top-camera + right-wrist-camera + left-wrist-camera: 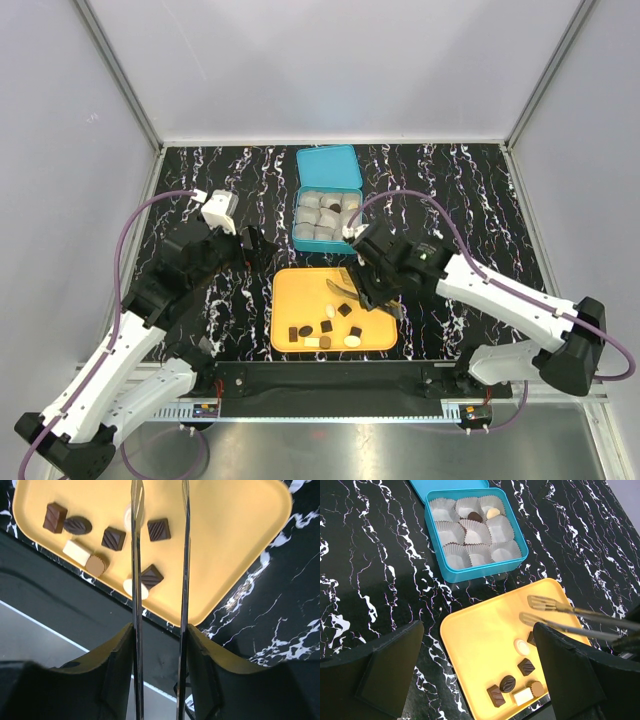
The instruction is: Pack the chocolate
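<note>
Several pieces of chocolate point(327, 325) point(508, 683), dark and cream, lie at the near end of the orange tray point(300, 300) point(480, 635). A dark piece point(475, 516) and a cream piece point(493, 513) sit in paper cups in the blue tin point(327, 215) point(475, 527). My right gripper point(375, 280) point(160, 635) is shut on metal tongs point(555, 612) point(135, 555). Their tips stand apart over the tray, with nothing between them. A dark square point(159, 529) lies below the gap. My left gripper point(255, 250) point(479, 625) hangs open and empty at the tray's left edge.
The tin's open lid point(328, 168) lies flat behind it. White paper cups point(470, 555) fill the tin. A black rail point(340, 380) runs along the table's near edge just in front of the tray. Grey walls enclose the marbled table point(480, 200).
</note>
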Robot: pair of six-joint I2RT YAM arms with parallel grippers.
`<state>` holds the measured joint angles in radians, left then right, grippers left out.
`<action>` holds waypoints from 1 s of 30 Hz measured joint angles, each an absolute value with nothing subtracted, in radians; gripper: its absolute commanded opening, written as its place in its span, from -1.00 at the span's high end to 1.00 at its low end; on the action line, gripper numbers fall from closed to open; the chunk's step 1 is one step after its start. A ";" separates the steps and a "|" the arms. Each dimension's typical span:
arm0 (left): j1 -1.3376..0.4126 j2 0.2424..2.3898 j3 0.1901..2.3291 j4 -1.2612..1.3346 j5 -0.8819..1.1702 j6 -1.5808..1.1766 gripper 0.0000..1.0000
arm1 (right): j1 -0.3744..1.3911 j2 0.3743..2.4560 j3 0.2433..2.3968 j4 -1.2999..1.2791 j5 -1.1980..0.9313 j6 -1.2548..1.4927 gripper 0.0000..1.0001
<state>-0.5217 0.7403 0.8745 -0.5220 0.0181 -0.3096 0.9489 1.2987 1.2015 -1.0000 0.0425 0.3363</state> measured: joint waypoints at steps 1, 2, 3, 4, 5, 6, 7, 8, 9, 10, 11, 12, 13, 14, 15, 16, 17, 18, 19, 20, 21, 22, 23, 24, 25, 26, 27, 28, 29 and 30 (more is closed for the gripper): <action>-0.522 0.741 0.875 -0.522 0.018 -0.310 -0.98 | 0.959 1.291 1.189 -1.002 0.043 0.346 -0.01; -0.522 0.742 0.875 -0.522 0.018 -0.310 -0.98 | 0.972 1.283 1.177 -1.008 0.043 0.359 -0.01; -0.522 0.742 0.875 -0.522 0.018 -0.310 -0.98 | 0.982 1.275 1.169 -1.016 0.044 0.370 -0.02; -0.522 0.742 0.875 -0.522 0.018 -0.310 -0.98 | 0.991 1.266 1.160 -1.019 0.044 0.381 -0.03; -0.522 0.742 0.875 -0.522 0.018 -0.310 -0.98 | 0.998 1.256 1.152 -1.020 0.044 0.392 -0.04; -0.522 0.742 0.875 -0.522 0.018 -0.310 -0.98 | 1.005 1.243 1.144 -1.020 0.043 0.401 -0.04; -0.522 0.742 0.875 -0.522 0.018 -0.310 -0.98 | 1.011 1.232 1.138 -1.022 0.043 0.410 -0.04; -0.522 0.742 0.875 -0.522 0.018 -0.310 -0.98 | 1.021 1.222 1.133 -1.024 0.044 0.417 -0.04; -0.522 0.742 0.875 -0.522 0.018 -0.310 -0.98 | 1.029 1.215 1.129 -1.024 0.044 0.423 -0.05; -0.522 0.742 0.875 -0.522 0.018 -0.310 -0.98 | 1.040 1.208 1.124 -1.025 0.044 0.429 -0.04; -0.522 0.742 0.875 -0.522 0.018 -0.310 -0.98 | 1.052 1.205 1.119 -1.027 0.044 0.434 -0.05; -0.522 0.742 0.875 -0.522 0.018 -0.310 -0.98 | 1.063 1.202 1.113 -1.028 0.047 0.440 -0.04; -0.522 0.742 0.875 -0.522 0.018 -0.310 -0.98 | 1.073 1.202 1.108 -1.032 0.051 0.445 -0.05; -0.522 0.742 0.875 -0.522 0.018 -0.310 -0.98 | 1.082 1.202 1.103 -1.036 0.054 0.449 -0.04; -0.522 0.742 0.875 -0.522 0.018 -0.310 -0.98 | 1.089 1.202 1.098 -1.040 0.060 0.451 -0.04; -0.522 0.742 0.875 -0.522 0.018 -0.310 -0.98 | 1.095 1.202 1.093 -1.044 0.064 0.454 -0.04; -0.522 0.742 0.875 -0.522 0.018 -0.310 -0.98 | 1.099 1.202 1.089 -1.045 0.068 0.455 -0.03; -0.522 0.742 0.875 -0.522 0.018 -0.310 -0.98 | 1.103 1.203 1.085 -1.045 0.071 0.458 -0.03; -0.522 0.742 0.875 -0.522 0.018 -0.310 -0.98 | 1.106 1.204 1.081 -1.045 0.075 0.459 -0.03; -0.522 0.742 0.875 -0.522 0.018 -0.310 -0.98 | 1.110 1.205 1.078 -1.045 0.084 0.461 -0.03; -0.522 0.742 0.875 -0.522 0.018 -0.310 -0.98 | 1.112 1.206 1.076 -1.045 0.090 0.461 -0.03; -0.522 0.742 0.875 -0.522 0.018 -0.310 -0.98 | 1.113 1.207 1.074 -1.045 0.094 0.461 -0.03; -0.522 0.742 0.875 -0.522 0.018 -0.310 -0.98 | 1.114 1.208 1.072 -1.045 0.097 0.461 -0.03; -0.522 0.742 0.875 -0.522 0.018 -0.310 -0.98 | 1.115 1.209 1.069 -1.045 0.100 0.461 -0.03; -0.522 0.742 0.875 -0.522 0.018 -0.310 -0.98 | 1.115 1.210 1.067 -1.045 0.105 0.461 -0.03; -0.522 0.742 0.875 -0.522 0.018 -0.310 -0.98 | 1.115 1.211 1.063 -1.045 0.108 0.461 -0.03; -0.522 0.742 0.875 -0.522 0.018 -0.310 -0.98 | 1.116 1.211 1.059 -1.044 0.112 0.461 -0.04; -0.522 0.742 0.875 -0.522 0.018 -0.310 -0.98 | 1.116 1.211 1.054 -1.044 0.112 0.461 -0.03; -0.522 0.742 0.875 -0.522 0.018 -0.310 -0.98 | 1.117 1.212 1.051 -1.044 0.113 0.461 -0.04; -0.522 0.742 0.875 -0.522 0.018 -0.310 -0.98 | 1.117 1.212 1.048 -1.044 0.113 0.461 -0.03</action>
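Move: The dark square chocolate nearest the tray's middle lies about 5 cm to the left of the right hand, 1 cm nearer the base and roughly 12 cm below. A round white chocolate lies some 3 cm farther left, level with it; another dark square stands 4 cm nearer the base and 2 cm to the right of the first. From the idle left hand, the first dark square is about 16 cm right, 8 cm back and 21 cm below. Towards the dark square near the tray's middle, the half-open tongs still held in the right hand are brought back about 5 cm over the tray, slowing halfway. The hand then sinks, 3 cm lower in all, easing some 2 cm to the right; the prongs stay apart, their tips ending close above the chocolate, with no touch to be seen. ##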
